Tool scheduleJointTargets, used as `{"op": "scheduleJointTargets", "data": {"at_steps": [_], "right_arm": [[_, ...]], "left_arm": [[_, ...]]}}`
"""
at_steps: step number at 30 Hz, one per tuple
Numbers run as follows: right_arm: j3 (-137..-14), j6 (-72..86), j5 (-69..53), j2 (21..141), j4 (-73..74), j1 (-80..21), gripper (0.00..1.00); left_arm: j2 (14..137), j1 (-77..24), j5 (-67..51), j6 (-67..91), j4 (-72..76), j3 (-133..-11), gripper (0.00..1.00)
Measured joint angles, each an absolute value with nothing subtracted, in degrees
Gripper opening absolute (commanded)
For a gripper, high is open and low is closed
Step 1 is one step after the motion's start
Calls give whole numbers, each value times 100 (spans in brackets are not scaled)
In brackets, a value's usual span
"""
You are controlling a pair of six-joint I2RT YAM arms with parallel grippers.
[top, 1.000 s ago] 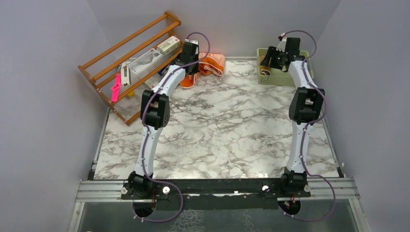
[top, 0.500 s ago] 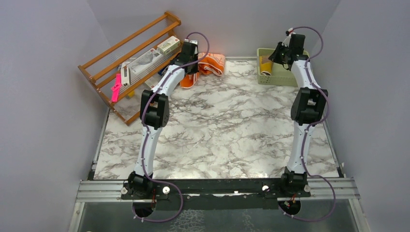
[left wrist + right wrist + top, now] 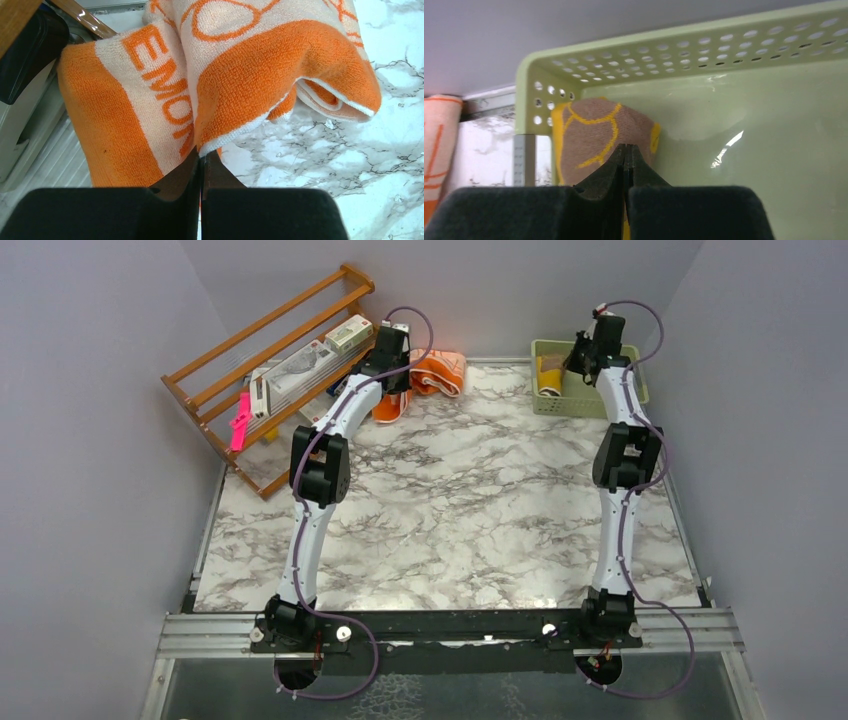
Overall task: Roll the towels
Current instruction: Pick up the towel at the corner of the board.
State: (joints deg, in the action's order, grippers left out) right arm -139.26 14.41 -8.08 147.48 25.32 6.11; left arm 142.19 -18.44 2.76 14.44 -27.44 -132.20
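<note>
The orange and pale peach towel (image 3: 438, 371) lies bunched at the table's far edge, lettering showing on its folds (image 3: 150, 90). My left gripper (image 3: 201, 154) is shut on its white hem, with one end of the cloth hanging under my left gripper (image 3: 392, 398) in the top view. The mustard towel (image 3: 594, 132), marked with yellow lines, sits rolled in the left end of the pale green basket (image 3: 724, 50). My right gripper (image 3: 625, 146) is shut just in front of that roll; I cannot tell whether it touches. From above, my right gripper (image 3: 574, 358) hangs over the basket (image 3: 585, 410).
A wooden rack (image 3: 270, 365) holding boxes and a pink item (image 3: 240, 422) leans at the far left, close to the left arm. Grey walls close in the table on three sides. The marble tabletop (image 3: 450, 510) stretches toward the arm bases.
My right gripper has closed from open to shut and its wrist has drawn back to the right over the basket. The left arm and the orange towel have not moved.
</note>
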Motion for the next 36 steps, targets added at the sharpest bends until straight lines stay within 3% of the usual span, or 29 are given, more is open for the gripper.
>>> {"op": "scheduleJointTargets", "data": {"at_steps": [12,22,24,29,31,33,36], "right_arm": [[-14289,1262,-836,15474,2661,611,1],[-14285,1304,-1588,15474,2517,556,1],[-14197,1304,-1671,15458,2453,530,10],[-13614,1214,-1723,15203,2316,519,61],[-13266,1188,-1669,14932,2270,519,77],[-12870,1153,-1575,14532,2209,519,87],[-12317,1144,-1463,13784,1988,519,91]], "left_arm": [[14219,-1837,239,1441,-2720,-13133,0],[14219,-1831,204,1444,-2698,-12954,0],[14219,-1815,185,1444,-2698,-12916,0],[14206,-1811,117,1441,-2659,-12844,0],[14147,-1811,78,1441,-2659,-12805,0],[13981,-1809,40,1444,-2668,-12709,0],[13550,-1806,-27,1441,-2676,-12488,0]]}}
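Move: My left hand already has the orange towel's hem corner, with the towel's bulk about 6 cm ahead, 5 cm right and 7 cm below; the wooden rack's middle is roughly 28 cm left, 2 cm ahead and level in height. My right hand is over the basket: the rolled towel lies about 4 cm left and 6 cm below, the basket's middle 4 cm right, the orange towel 35 cm left, all level with it fore and aft. I drop my shut right fingers about 6 cm into the basket and sweep them some 4 cm left against the rolled towel, turning counter-clockwise; then I spread them wide and pull back and up out. Meanwhile my left hand keeps its pinch on the orange towel's corner, sinks about 2 cm, then lifts quickly by over 4 cm, easing back. ##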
